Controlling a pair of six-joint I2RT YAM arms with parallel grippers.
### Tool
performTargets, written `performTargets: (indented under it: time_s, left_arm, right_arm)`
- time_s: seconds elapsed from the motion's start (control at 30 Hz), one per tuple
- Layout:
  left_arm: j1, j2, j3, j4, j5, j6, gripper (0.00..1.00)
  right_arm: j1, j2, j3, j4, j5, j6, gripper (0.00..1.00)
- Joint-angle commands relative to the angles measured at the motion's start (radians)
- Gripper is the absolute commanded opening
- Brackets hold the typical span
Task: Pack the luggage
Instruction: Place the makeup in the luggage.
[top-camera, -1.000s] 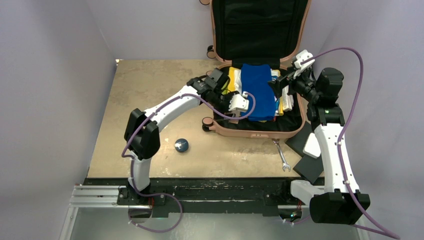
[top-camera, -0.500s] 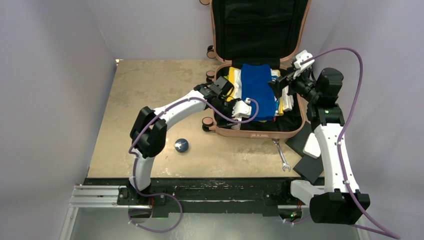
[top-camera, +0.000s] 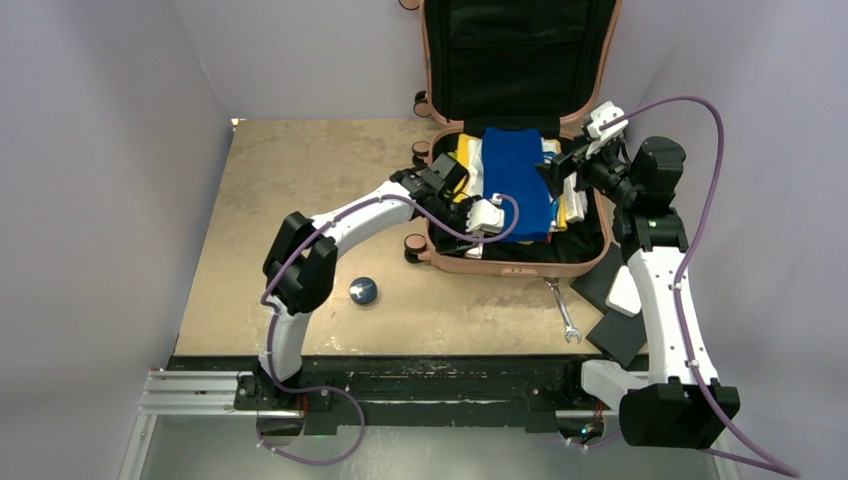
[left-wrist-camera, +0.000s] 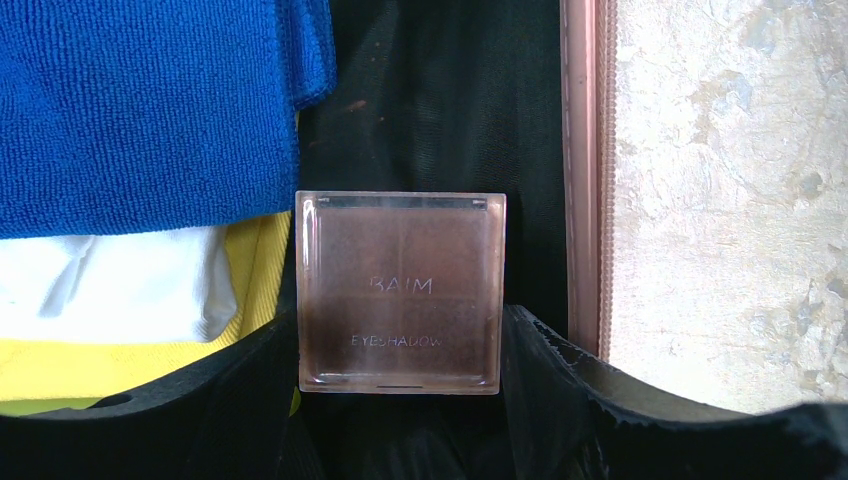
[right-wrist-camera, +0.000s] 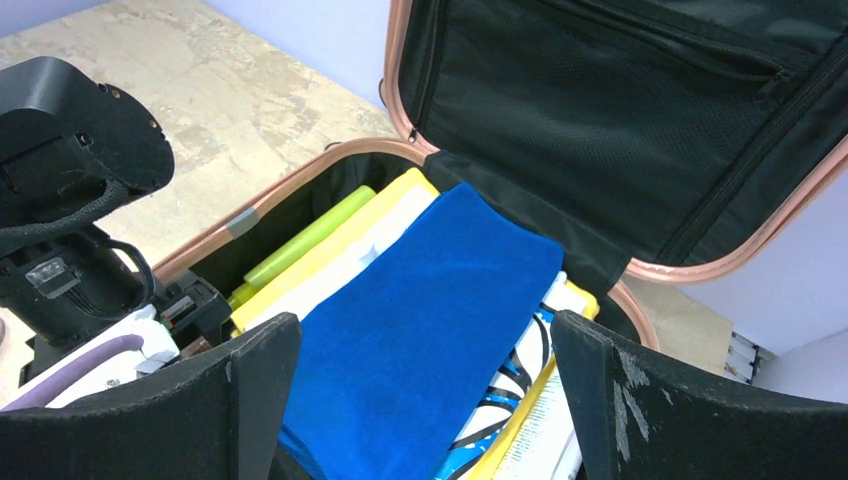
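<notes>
The salmon-pink luggage (top-camera: 510, 268) lies open at the table's far side, its black-lined lid (top-camera: 520, 60) standing upright. Inside lie a blue cloth (top-camera: 515, 180) on yellow and white folded items. My left gripper (top-camera: 468, 222) reaches in over the luggage's left side. In the left wrist view the left gripper (left-wrist-camera: 400, 330) is shut on a square clear eyeshadow palette (left-wrist-camera: 400, 292), held over the black lining between the blue cloth (left-wrist-camera: 140, 110) and the pink rim (left-wrist-camera: 580, 170). My right gripper (top-camera: 560, 170) hovers open above the right side; the blue cloth (right-wrist-camera: 430, 320) shows between the right gripper's (right-wrist-camera: 425, 400) fingers.
A silver wrench (top-camera: 564, 312) lies on the table in front of the luggage. A small dark blue round object (top-camera: 363, 290) sits near the left arm. Flat black pads (top-camera: 620, 320) lie at the table's right edge. Grey walls close in both sides.
The left arm has lowered its gripper a little into the luggage's left front part, still holding the palette. The right arm has stayed put.
</notes>
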Motion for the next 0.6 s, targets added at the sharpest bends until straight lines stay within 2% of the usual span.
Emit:
performTargets:
  time_s: [0.0, 0.13, 0.3, 0.57]
  left_arm:
    - [-0.007, -0.045, 0.017, -0.023, 0.023, -0.009, 0.59]
    - [-0.006, -0.071, 0.014, -0.03, 0.015, -0.009, 0.73]
    - [-0.005, -0.11, 0.015, -0.03, 0.001, -0.011, 0.83]
    - [0.008, -0.198, 0.038, -0.028, -0.037, -0.055, 0.89]
  right_arm:
    - [0.002, -0.027, 0.001, 0.037, 0.011, -0.011, 0.99]
    - [0.001, -0.027, 0.002, 0.037, 0.011, -0.01, 0.99]
    - [0.001, -0.026, 0.004, 0.036, 0.01, -0.008, 0.99]
    - [0.001, -0.024, 0.007, 0.034, 0.009, -0.009, 0.99]
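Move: The left hand has the makeup between its half-open fingers, low in the near left part of the suitcase; the makeup's middle lies about 2 cm to the right of the hand point and 1 cm below. The folded blue towel's middle is some 12 cm ahead and 9 cm right, the green bottle's about 10 cm ahead and 4 cm left, and the near rim about 5 cm straight back. From the right hand, the makeup lies roughly 14 cm left, 6 cm back and 26 cm below. The left hand stays low on the spot at first, then spreads its fingers from about two thirds to nearly wide open and lets go of the makeup's two sides. Already rising as the fingers part, it backs off almost straight up, slowly and then faster, about 4 cm away from the makeup, with the wrist barely tilting (some 5 degrees) and the fingers staying spread. ##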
